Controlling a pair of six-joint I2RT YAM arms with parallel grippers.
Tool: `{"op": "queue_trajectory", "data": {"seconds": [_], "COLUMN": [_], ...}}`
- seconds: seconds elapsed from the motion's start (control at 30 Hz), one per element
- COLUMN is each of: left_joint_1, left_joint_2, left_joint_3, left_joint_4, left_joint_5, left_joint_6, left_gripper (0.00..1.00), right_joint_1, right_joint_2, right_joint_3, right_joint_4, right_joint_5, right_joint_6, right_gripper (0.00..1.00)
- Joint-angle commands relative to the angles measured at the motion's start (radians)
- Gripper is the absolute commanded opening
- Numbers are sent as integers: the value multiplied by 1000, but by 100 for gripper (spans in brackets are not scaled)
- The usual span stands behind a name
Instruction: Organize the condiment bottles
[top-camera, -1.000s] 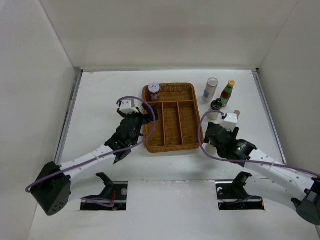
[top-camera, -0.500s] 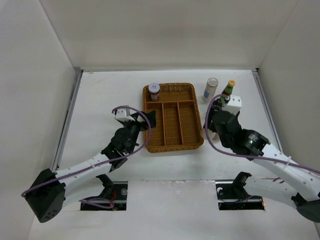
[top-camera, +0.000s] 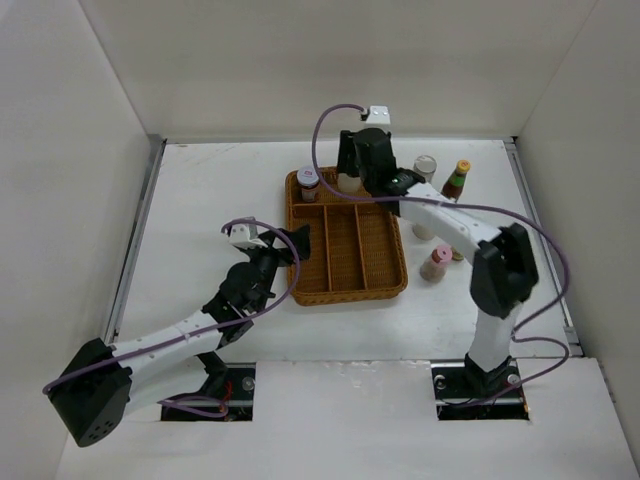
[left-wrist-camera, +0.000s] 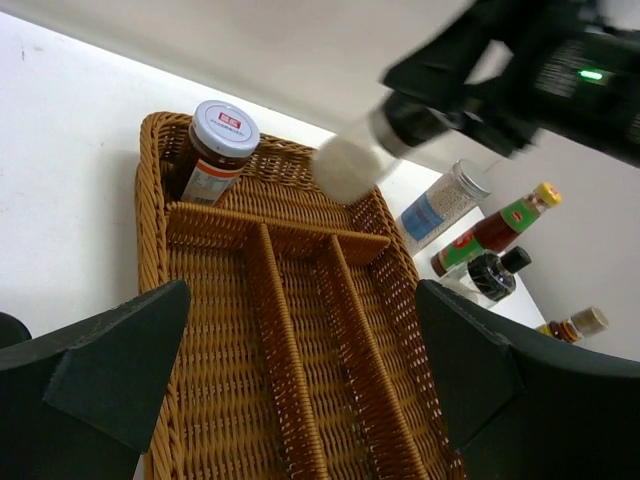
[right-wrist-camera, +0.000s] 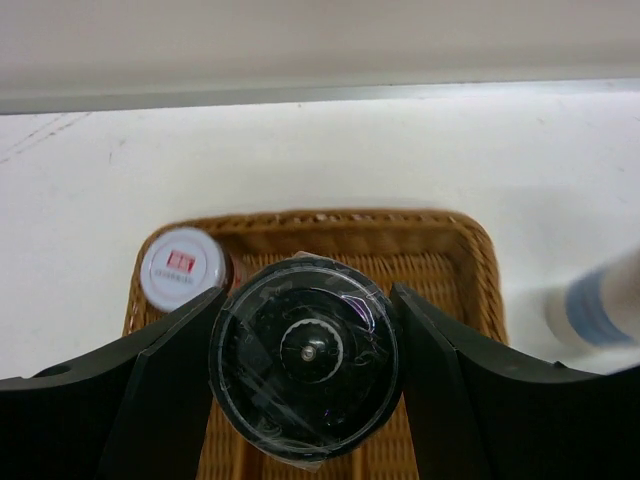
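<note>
My right gripper (top-camera: 353, 177) is shut on a white bottle with a black lid (right-wrist-camera: 305, 355), one finger on each side of the lid. It hangs over the back compartment of the wicker tray (top-camera: 345, 285), just right of a white-lidded dark jar (top-camera: 308, 180) that stands in that compartment's left corner. The left wrist view shows the bottle's white body (left-wrist-camera: 345, 168) just above the tray's back part. My left gripper (top-camera: 290, 245) is open at the tray's left rim, nothing between its fingers (left-wrist-camera: 110, 360). Several other condiment bottles stand right of the tray.
Right of the tray stand a grey-lidded shaker (top-camera: 424, 170), a yellow-capped sauce bottle (top-camera: 457, 180), a pink-capped bottle (top-camera: 436, 262), a black-capped bottle (left-wrist-camera: 488, 275) and a small amber one (left-wrist-camera: 572, 325). The tray's three long front compartments (left-wrist-camera: 300, 330) hold nothing. White walls enclose the table.
My right arm has swung from the bottles on the right to above the tray's back compartment, carrying the black-lidded bottle. My left gripper drew back slightly from the tray.
</note>
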Motion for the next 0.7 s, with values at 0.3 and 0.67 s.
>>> {"op": "queue_trajectory", "data": {"seconds": [0.3, 0.67], "left_joint_1": [-13, -4], "left_joint_2": [-14, -19], "left_joint_3": [-4, -6], "left_joint_4": [64, 59], "left_joint_5": [11, 3], "left_joint_6": [-13, -16], "left_gripper": [99, 99], "right_joint_1": [-39, -28], "right_joint_2": [262, 305], "right_joint_3": [297, 230], "right_joint_4": [120, 66], "right_joint_5": [-82, -82], "right_joint_6": [-8, 18], "right_gripper": [54, 72]}}
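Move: The right hand, with the black-capped bottle already in its fingers, is bound for the basket's rear compartment: about 6 cm ahead, 3 cm to its left and 15 cm below. From the same hand, the white-lidded jar stands about 7 cm ahead, 10 cm left, and the blue-label shaker about 7 cm ahead, 15 cm right, both some 14 cm below. From the left hand the rear compartment lies roughly 22 cm ahead, 9 cm right and 12 cm lower. Lower the black-capped bottle with the right gripper into the rear compartment, just right of the white-lidded jar: go forward about 6 cm and a little left while starting down, then sink almost straight, some 9 cm down in all, tipping the fingers down about 5 degrees near the end. Keep the grip on the cap throughout. ##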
